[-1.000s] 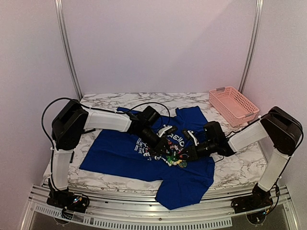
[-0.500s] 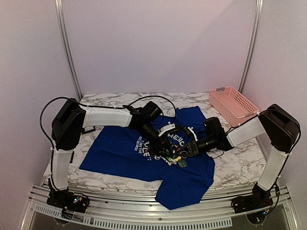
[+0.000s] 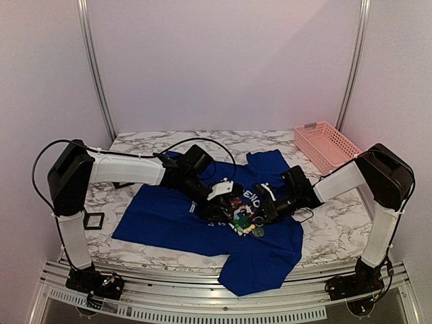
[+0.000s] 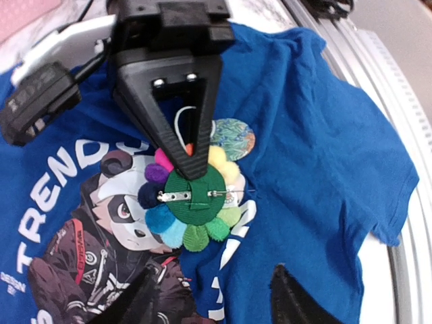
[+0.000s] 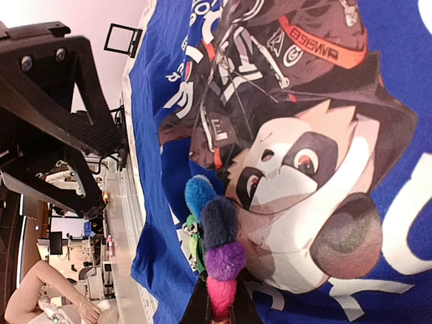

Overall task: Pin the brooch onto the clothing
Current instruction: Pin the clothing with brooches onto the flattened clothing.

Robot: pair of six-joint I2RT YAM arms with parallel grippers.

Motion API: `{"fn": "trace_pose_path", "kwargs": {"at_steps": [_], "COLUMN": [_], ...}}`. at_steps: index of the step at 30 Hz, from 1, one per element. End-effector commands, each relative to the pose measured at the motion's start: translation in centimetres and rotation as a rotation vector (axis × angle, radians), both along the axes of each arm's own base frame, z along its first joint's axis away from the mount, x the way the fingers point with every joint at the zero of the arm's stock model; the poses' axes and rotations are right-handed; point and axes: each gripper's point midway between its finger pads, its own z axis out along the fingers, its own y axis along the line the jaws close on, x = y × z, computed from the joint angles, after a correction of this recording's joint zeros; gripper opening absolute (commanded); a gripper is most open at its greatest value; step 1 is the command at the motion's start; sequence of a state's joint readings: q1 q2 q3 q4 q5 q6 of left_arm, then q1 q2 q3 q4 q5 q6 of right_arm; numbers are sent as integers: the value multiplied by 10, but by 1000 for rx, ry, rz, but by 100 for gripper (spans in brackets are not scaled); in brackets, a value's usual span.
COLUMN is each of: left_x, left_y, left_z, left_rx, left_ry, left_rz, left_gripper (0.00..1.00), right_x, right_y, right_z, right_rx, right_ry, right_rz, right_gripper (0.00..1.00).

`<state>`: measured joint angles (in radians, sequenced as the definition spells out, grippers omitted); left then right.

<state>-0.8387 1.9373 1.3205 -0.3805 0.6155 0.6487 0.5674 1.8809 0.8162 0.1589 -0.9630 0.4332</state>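
Note:
The clothing point(image 3: 169, 216) is a blue T-shirt lying flat on the table, with its panda print point(image 4: 101, 223) facing up. The brooch point(image 3: 244, 221) is held over the print with its green back and metal pin point(image 4: 196, 199) turned toward the left wrist camera. My right gripper point(image 5: 219, 309) is shut on its pink petal edge, its fingers point(image 4: 177, 128) coming in from above in the left wrist view. My left gripper point(image 4: 212, 304) stands open just short of the brooch and holds nothing. The pin's tip meets the blue fabric point(image 4: 324, 135); whether it pierces is unclear.
A pink basket point(image 3: 329, 148) stands at the table's back right. A small black cube frame point(image 3: 93, 220) sits left of the shirt. A round patterned disc point(image 4: 233, 138) lies on the shirt to the front right of the brooch. The marble table point(image 3: 337, 236) ends at a metal rail in front.
My left gripper has opened and let go of the brooch, drawing back slightly. The right gripper has closed on the brooch. The left arm's shoulder has swung left, uncovering the cube frame.

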Motion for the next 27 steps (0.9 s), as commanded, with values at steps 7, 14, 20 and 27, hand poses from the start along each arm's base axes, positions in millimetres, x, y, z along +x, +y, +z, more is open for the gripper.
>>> {"fn": "trace_pose_path", "kwargs": {"at_steps": [7, 14, 20, 27], "left_x": [-28, -19, -14, -19], "left_y": [-26, -32, -31, -33], "left_z": [-24, -43, -54, -64], "left_rx": [-28, -4, 32, 42], "left_ry": [-142, -194, -198, -165], "left_rz": [-50, -10, 24, 36], "left_gripper": [43, 39, 29, 27], "right_x": [15, 21, 23, 22], "right_y": [-9, -10, -10, -10], "right_z": [-20, -24, -27, -28], "right_rx": [-61, -65, -74, -76], "right_ry": [122, 140, 150, 162], "right_rz": [-76, -89, -92, -90], "right_gripper": [0, 0, 0, 0]}}
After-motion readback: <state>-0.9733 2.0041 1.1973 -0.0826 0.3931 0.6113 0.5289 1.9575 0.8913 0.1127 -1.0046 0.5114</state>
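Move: The flower brooch is already in the right fingers, its green back and open safety pin turned up; its middle lies about 6 cm to the left hand's right, 2 cm back and 5 cm below. The round badge sits on the cloth about 11 cm right of the left hand, 5 cm back and 8 cm down, and the panda's face about 3 cm ahead, 5 cm right and 8 cm down. From the right hand the brooch's middle is about 4 cm left, 1 cm back and 1 cm below. The left hand sinks about 5 cm and works some 3 cm to the right towards the open pin on the brooch's green back, first drawing back over 3 cm and then coming about 2 cm forward again, while its fingers close from well open to a narrow gap and the wrist tilts about 10 degrees. The right hand keeps its pinch on the brooch's pompom edge and carries the brooch about 2 cm forward and slightly down over the print, tipping it a few degrees. ##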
